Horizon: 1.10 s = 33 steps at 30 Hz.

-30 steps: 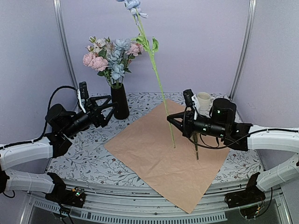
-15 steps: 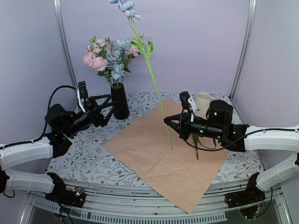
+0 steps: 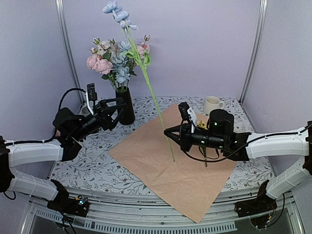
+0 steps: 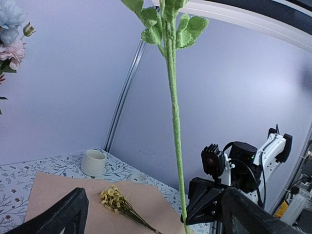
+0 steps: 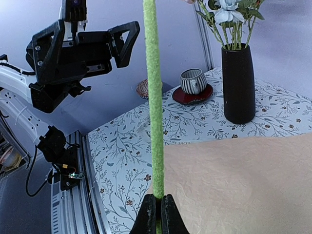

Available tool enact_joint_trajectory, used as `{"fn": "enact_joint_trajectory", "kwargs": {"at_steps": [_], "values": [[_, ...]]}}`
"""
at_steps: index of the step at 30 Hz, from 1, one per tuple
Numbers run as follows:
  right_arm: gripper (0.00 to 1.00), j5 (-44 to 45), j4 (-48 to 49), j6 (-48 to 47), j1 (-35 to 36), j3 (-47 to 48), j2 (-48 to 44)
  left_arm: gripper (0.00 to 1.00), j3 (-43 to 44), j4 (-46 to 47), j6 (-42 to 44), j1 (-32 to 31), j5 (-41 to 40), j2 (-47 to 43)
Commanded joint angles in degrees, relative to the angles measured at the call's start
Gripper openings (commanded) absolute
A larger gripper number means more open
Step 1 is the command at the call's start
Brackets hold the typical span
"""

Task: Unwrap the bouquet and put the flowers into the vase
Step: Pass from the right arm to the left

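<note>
My right gripper [image 3: 168, 132] [image 5: 157, 212] is shut on the lower stem of a long green flower [image 3: 151, 92] [image 5: 153, 97], holding it above the paper with its pale blue blooms [image 3: 117, 14] leaning left. The black vase [image 3: 125, 106] [image 5: 238, 83] stands at the back left with several pink, white and blue flowers in it. My left gripper [image 3: 118, 111] [image 4: 156, 219] hovers open just left of the vase, holding nothing. The bouquet's tan paper [image 3: 170, 156] lies spread flat. A yellow sprig [image 3: 201, 126] [image 4: 113, 199] rests on it.
A cream mug [image 3: 211, 104] [image 4: 92, 162] stands at the back right. A striped grey cup [image 5: 193, 80] sits on a red saucer, left of the vase in the right wrist view. The table [image 3: 92, 151] has a floral cloth and purple walls behind.
My right gripper has carried the flower leftwards, and its blooms have dropped and tilted towards the vase. The left arm has edged slightly towards the vase, still open.
</note>
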Motion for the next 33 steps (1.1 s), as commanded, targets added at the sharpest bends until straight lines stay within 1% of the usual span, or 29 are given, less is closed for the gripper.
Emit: {"fn": "enact_joint_trajectory", "kwargs": {"at_steps": [1,8,11,13,16,25,26,28,33], "values": [[0.02,-0.6,2.8,0.1,1.2,1.6,2.5,0.96,1.8,7.8,-4.0,-0.9,2.6,3.4],[0.02,-1.7,4.2,0.6,2.4,2.5,5.1,0.85,3.8,14.2,-7.7,-1.7,5.6,9.3],[0.02,-1.8,4.3,0.4,3.1,2.8,6.1,0.84,4.5,14.9,-7.8,-1.7,5.5,9.9],[0.02,-1.9,4.3,0.3,3.7,2.9,6.6,0.82,4.9,14.9,-7.6,-1.8,5.1,9.8],[0.02,-1.9,4.2,0.0,4.3,3.0,7.4,0.73,5.8,14.5,-7.6,-1.7,4.7,9.6],[0.02,-2.0,4.1,-0.6,6.0,3.0,8.7,0.52,7.1,13.6,-7.8,-1.7,4.5,10.0],[0.02,-1.8,3.8,-0.7,6.3,3.1,8.8,0.48,7.1,13.5,-7.8,-1.7,4.4,10.1],[0.02,-1.4,3.5,-1.2,6.5,3.2,8.7,0.35,7.3,12.8,-7.7,-1.8,4.3,9.9],[0.02,-1.1,3.0,-1.7,6.7,3.2,8.5,0.13,7.1,10.6,-6.9,-1.8,3.5,9.3]]}}
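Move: The blue flower's stem, just under its leaves, is roughly 9 cm to the open left hand's right, 4 cm ahead and 7 cm higher. The vase stands about 18 cm ahead of that hand, 2 cm right, its middle 18 cm lower. The right hand still grips the stem low down; the left gripper is some 18 cm to its left, 4 cm ahead and 9 cm above. Yellow flowers lie about 16 cm to the right hand's right, 8 cm ahead, 16 cm below. Right hand brings the stem 7 cm left, down and back; the left edges right, then up, closing around it. ##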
